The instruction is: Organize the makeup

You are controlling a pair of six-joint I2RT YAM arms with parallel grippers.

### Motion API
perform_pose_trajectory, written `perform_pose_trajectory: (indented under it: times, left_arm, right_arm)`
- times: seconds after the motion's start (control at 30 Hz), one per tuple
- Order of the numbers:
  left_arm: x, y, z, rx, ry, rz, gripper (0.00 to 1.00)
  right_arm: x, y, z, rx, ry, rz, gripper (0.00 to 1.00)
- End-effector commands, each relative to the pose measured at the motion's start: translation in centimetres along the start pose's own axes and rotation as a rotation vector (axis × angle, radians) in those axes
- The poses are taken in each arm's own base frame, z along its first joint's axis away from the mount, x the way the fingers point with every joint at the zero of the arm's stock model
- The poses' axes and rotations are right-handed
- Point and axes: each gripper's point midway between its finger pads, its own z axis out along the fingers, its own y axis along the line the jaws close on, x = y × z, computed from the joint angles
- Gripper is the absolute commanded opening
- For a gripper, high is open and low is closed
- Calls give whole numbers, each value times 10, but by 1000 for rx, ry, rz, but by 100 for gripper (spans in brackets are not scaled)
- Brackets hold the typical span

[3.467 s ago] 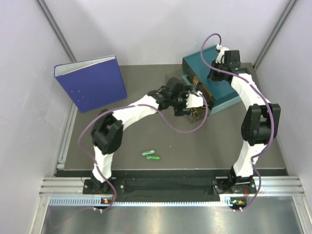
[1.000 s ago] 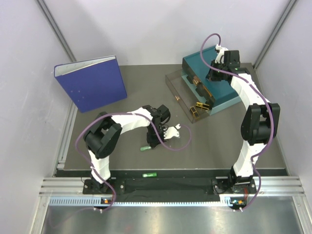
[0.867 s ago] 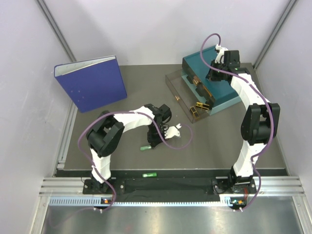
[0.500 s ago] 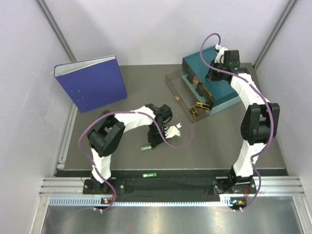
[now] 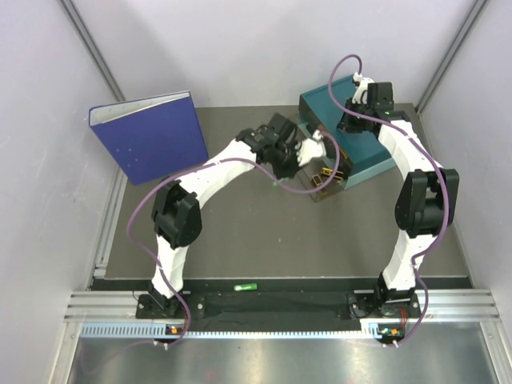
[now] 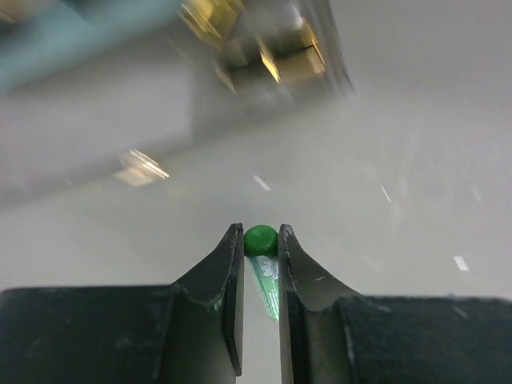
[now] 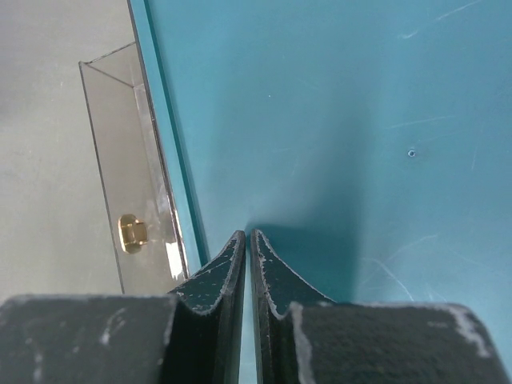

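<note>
My left gripper (image 6: 260, 233) is shut on a green capsule (image 6: 267, 276), whose round end pokes out between the fingertips. In the top view this gripper (image 5: 307, 150) hangs over the table just left of the clear drawer (image 5: 298, 170) pulled out of the teal drawer box (image 5: 364, 154). Two gold-and-black cases (image 5: 324, 178) lie at the drawer's near end and show blurred in the left wrist view (image 6: 272, 50). A second green capsule (image 5: 246, 286) lies on the black rail at the table's near edge. My right gripper (image 7: 247, 237) is shut, empty, and rests on the teal box top (image 7: 344, 120).
A large blue binder (image 5: 149, 138) stands upright at the back left. The drawer's gold knob (image 7: 132, 232) shows in the right wrist view beside the box edge. The left arm's purple cable (image 5: 264, 178) loops over the table's middle.
My left arm has lifted the green capsule off the middle of the table and swung back and to the right, toward the clear drawer. The right arm has not moved.
</note>
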Motion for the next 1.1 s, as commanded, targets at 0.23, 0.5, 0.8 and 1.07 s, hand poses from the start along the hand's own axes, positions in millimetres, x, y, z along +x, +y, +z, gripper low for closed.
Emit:
perform_pose_trajectory:
  times: [0.23, 0.5, 0.8, 1.07]
  left_arm:
    - [-133, 63, -23, -42, -609, -49, 0]
    - [-155, 71, 5, 19, -756, -106, 10]
    - [-141, 87, 21, -76, -705, -114, 73]
    - [-120, 85, -15, -177, -618, -24, 88]
  right_arm:
    - [98, -14, 15, 49, 316, 73, 7]
    - [98, -15, 14, 51, 314, 74, 8]
    - [99, -15, 15, 55, 318, 74, 8]
    - [98, -15, 14, 53, 315, 72, 8]
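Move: The left hand already holds the green tube. Its place, the near end of the open clear drawer, lies about 6 cm ahead, 12 cm to the right and 11 cm below. Two gold tubes lie there at that same depth: one about 5 cm ahead and 12 cm right, the other 8 cm ahead and 16 cm right. The teal cabinet is centred some 17 cm ahead, 20 cm right and 7 cm lower. From the idle right hand, the drawer spot is about 10 cm back, 11 cm left and 15 cm below. Rightward and forward together, about 10 cm each way, the left hand carries the green tube in an arc to the open drawer, rising some 7 cm and then sinking about 4. On the way it tilts roughly 35 degrees, so the fingers swing up to point mostly right; over the drawer they open wide and let go of the tube. ##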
